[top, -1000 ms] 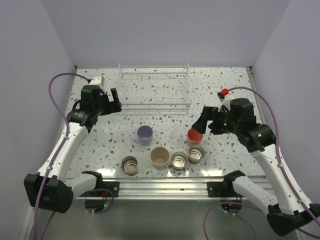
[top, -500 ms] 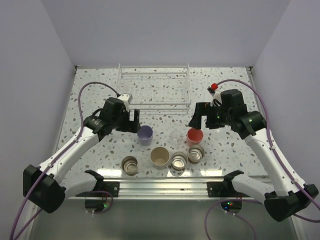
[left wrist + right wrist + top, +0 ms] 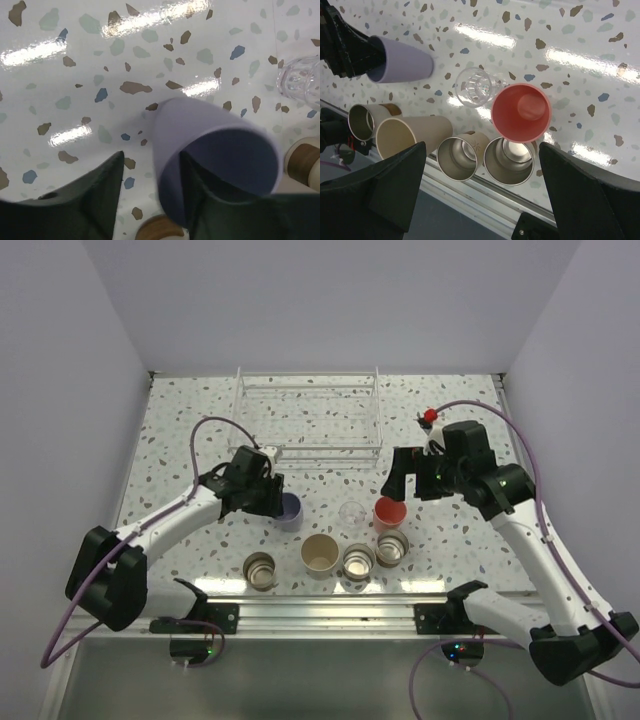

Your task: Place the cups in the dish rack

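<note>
The lavender cup point(image 3: 289, 508) stands upright on the table left of centre. My left gripper point(image 3: 275, 498) is down at it. In the left wrist view one finger is inside the lavender cup point(image 3: 200, 125) and the other is outside its wall with a gap, so the left gripper point(image 3: 151, 160) is open astride the rim. My right gripper point(image 3: 398, 475) hangs wide open above and just behind the red-pink cup point(image 3: 390, 512), empty. The right wrist view shows the red-pink cup point(image 3: 521, 112) upright below the right gripper point(image 3: 481, 150). The dish rack point(image 3: 240, 410) stands at the back, with nothing in it.
A clear cup point(image 3: 351, 511) stands between the lavender and red-pink ones. Along the near edge stand a beige cup point(image 3: 320, 553) and three silvery cups point(image 3: 260, 570), point(image 3: 358, 561), point(image 3: 392, 548). The metal table rail point(image 3: 330, 612) runs just in front of them.
My left arm swung from beside the rack down to the lavender cup, and its jaws narrowed around the cup's wall. The right gripper held its height behind the red-pink cup and stays wide open.
</note>
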Tool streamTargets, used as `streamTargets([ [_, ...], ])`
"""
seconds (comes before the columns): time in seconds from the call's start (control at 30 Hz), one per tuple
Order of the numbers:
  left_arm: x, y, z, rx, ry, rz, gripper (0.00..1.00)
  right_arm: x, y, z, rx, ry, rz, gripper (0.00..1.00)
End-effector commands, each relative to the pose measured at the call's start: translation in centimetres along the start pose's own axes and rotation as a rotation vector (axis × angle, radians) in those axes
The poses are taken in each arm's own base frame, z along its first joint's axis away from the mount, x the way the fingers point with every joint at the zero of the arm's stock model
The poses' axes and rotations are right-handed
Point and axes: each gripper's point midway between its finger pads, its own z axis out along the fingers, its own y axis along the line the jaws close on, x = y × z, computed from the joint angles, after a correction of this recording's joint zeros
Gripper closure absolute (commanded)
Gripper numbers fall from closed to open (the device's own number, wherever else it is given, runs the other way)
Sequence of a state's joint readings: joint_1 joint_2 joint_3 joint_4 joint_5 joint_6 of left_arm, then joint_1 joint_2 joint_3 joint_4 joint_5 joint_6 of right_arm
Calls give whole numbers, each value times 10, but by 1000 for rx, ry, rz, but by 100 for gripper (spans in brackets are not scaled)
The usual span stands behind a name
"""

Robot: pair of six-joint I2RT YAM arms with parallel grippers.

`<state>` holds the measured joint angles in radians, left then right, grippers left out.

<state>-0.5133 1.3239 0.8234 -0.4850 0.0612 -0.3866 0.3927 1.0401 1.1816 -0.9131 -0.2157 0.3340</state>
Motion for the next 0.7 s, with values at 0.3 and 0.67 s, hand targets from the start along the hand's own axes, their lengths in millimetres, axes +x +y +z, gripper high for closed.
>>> streamTargets([
  [0.3,-86,-26,-54,26,-238,45,100,-34,28,-17,-93,-87,1,2],
  [0.67,-228,-65,-204,359,-721,-48,100,-191,173,-66,-754,-340,189,2],
])
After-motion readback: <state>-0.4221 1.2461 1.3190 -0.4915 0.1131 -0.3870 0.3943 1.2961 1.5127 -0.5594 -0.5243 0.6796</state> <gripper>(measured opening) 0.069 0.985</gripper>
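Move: The purple cup stands upright with its middle about 3 cm right of the left gripper and 3 cm below, its left wall between the open fingers. From that gripper, the clear glass is some 18 cm right, level; the beige cup 11 cm back, 11 cm right; the dish rack's middle 23 cm ahead, 7 cm right. From the right hand, the purple cup lies about 27 cm left, 2 cm ahead, 19 cm lower. Finish closing the left gripper on the purple cup's left wall, one finger inside and one outside, then lift it about 23 cm and carry it forward towards the rack, tipping the fingers up some 30 degrees. Once the cup is rising, swing the empty, wide-open right gripper up, left and forward towards it, rolling its left side up. ##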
